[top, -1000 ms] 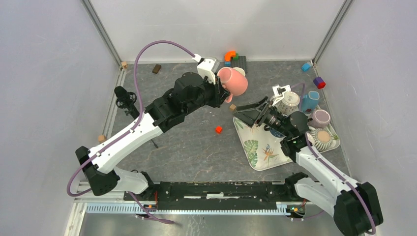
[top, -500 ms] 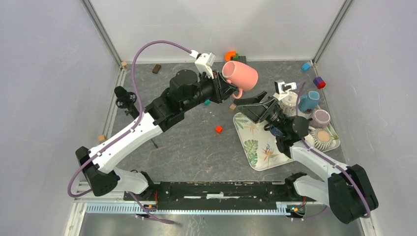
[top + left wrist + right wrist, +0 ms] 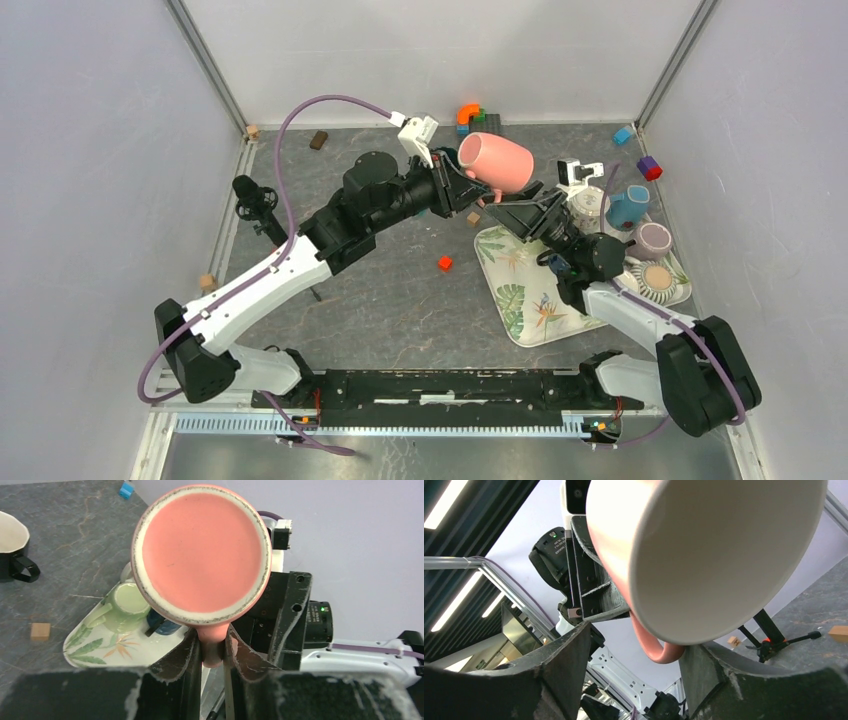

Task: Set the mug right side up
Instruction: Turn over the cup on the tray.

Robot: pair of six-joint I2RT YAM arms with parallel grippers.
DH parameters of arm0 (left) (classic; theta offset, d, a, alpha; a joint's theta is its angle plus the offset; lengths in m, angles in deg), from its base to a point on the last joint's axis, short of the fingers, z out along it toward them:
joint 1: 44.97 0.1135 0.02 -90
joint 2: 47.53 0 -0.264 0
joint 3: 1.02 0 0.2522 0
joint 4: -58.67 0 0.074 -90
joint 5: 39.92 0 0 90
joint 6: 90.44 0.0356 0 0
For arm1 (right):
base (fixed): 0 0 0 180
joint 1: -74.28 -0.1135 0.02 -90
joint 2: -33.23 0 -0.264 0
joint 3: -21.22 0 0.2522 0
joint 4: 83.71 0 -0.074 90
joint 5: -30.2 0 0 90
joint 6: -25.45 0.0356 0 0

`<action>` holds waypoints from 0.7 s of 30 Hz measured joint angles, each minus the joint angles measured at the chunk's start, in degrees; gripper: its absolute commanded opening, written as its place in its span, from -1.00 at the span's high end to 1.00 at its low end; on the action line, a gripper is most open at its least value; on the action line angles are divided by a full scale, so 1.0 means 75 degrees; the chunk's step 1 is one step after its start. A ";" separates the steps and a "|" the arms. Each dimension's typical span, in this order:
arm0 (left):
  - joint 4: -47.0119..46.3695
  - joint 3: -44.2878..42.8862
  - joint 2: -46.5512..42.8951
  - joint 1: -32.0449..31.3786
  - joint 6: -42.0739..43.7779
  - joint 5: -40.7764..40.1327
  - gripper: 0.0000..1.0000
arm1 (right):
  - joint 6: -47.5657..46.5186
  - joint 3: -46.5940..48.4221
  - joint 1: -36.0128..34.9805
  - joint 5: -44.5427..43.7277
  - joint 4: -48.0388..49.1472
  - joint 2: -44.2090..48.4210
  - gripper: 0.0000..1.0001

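Observation:
The pink mug (image 3: 495, 162) hangs in the air on its side, above the table's far middle. My left gripper (image 3: 470, 190) is shut on its handle. In the left wrist view the mug's flat base (image 3: 200, 550) faces the camera, and the handle sits pinched in my left gripper (image 3: 212, 652). My right gripper (image 3: 520, 205) reaches up from the right, just below the mug. In the right wrist view the mug's pale open mouth (image 3: 719, 555) fills the frame. Its handle (image 3: 654, 647) hangs inside my right gripper (image 3: 636, 665), whose jaws stand apart. The right finger is close to the rim.
A leaf-patterned tray (image 3: 530, 300) lies under my right arm. On its right side are a white patterned mug (image 3: 590, 205), a blue mug (image 3: 630, 205), a lilac mug (image 3: 652, 240) and a striped bowl (image 3: 658, 280). A red block (image 3: 445, 263) lies left of the tray. Coloured blocks (image 3: 470, 115) sit by the back wall.
My left arm has turned the mug and carried it right. My right gripper has risen to the mug, and its jaws have narrowed.

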State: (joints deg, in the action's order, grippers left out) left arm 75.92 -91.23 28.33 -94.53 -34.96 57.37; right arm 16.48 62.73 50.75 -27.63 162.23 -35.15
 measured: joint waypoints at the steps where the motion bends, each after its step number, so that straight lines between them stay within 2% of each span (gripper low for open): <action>1: -0.0073 0.0032 -0.0023 0.0000 -0.0067 0.0055 0.95 | 0.0047 0.0020 -0.0003 -0.0017 0.0047 -0.0015 -0.23; 6: -0.0460 0.0210 -0.0119 0.0032 -0.0300 0.0268 0.96 | 0.0152 0.0047 -0.0015 -0.0067 0.0125 -0.0020 0.13; 16: -0.0950 0.0519 -0.0294 0.0128 -0.0560 0.0659 0.92 | 0.0038 0.0114 -0.0064 -0.0064 0.0023 0.0064 0.98; 19: -0.1008 0.0589 -0.0356 0.0149 -0.0595 0.0699 0.66 | -0.0291 0.0187 -0.0087 -0.0050 -0.0332 0.0242 1.00; 21: -0.1023 0.0638 -0.0393 0.0163 -0.0595 0.0708 0.28 | -0.0632 0.0248 -0.0105 -0.0035 -0.0778 0.0443 1.00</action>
State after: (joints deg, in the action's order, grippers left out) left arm 68.24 -86.44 25.38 -93.31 -39.42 62.68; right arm 11.74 64.58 49.97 -27.90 156.40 -31.83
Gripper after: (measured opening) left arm 0.246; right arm 0.189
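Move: The mug, on its side with its mouth to the right, hangs from the left fingers. Its body's middle is about 5 cm ahead, 2 cm right and 3 cm above the left hand, and about 5 cm ahead, level sideways and 4 cm above the right. From the right hand, roughly 35 cm down, the wooden block is some 11 cm ahead and 1 cm left, the black mug about 24 cm ahead, straight on, and the light green mug about 10 cm ahead and 13 cm right. Almost in place, rising only about 1 cm, the right hand shuts its well-open fingers around the pink mug's handle beneath the body and pinches it. The left hand keeps its own pinch on the handle, easing up and back about 1.5 cm each way while its fingers tip upward some 8 degrees. ##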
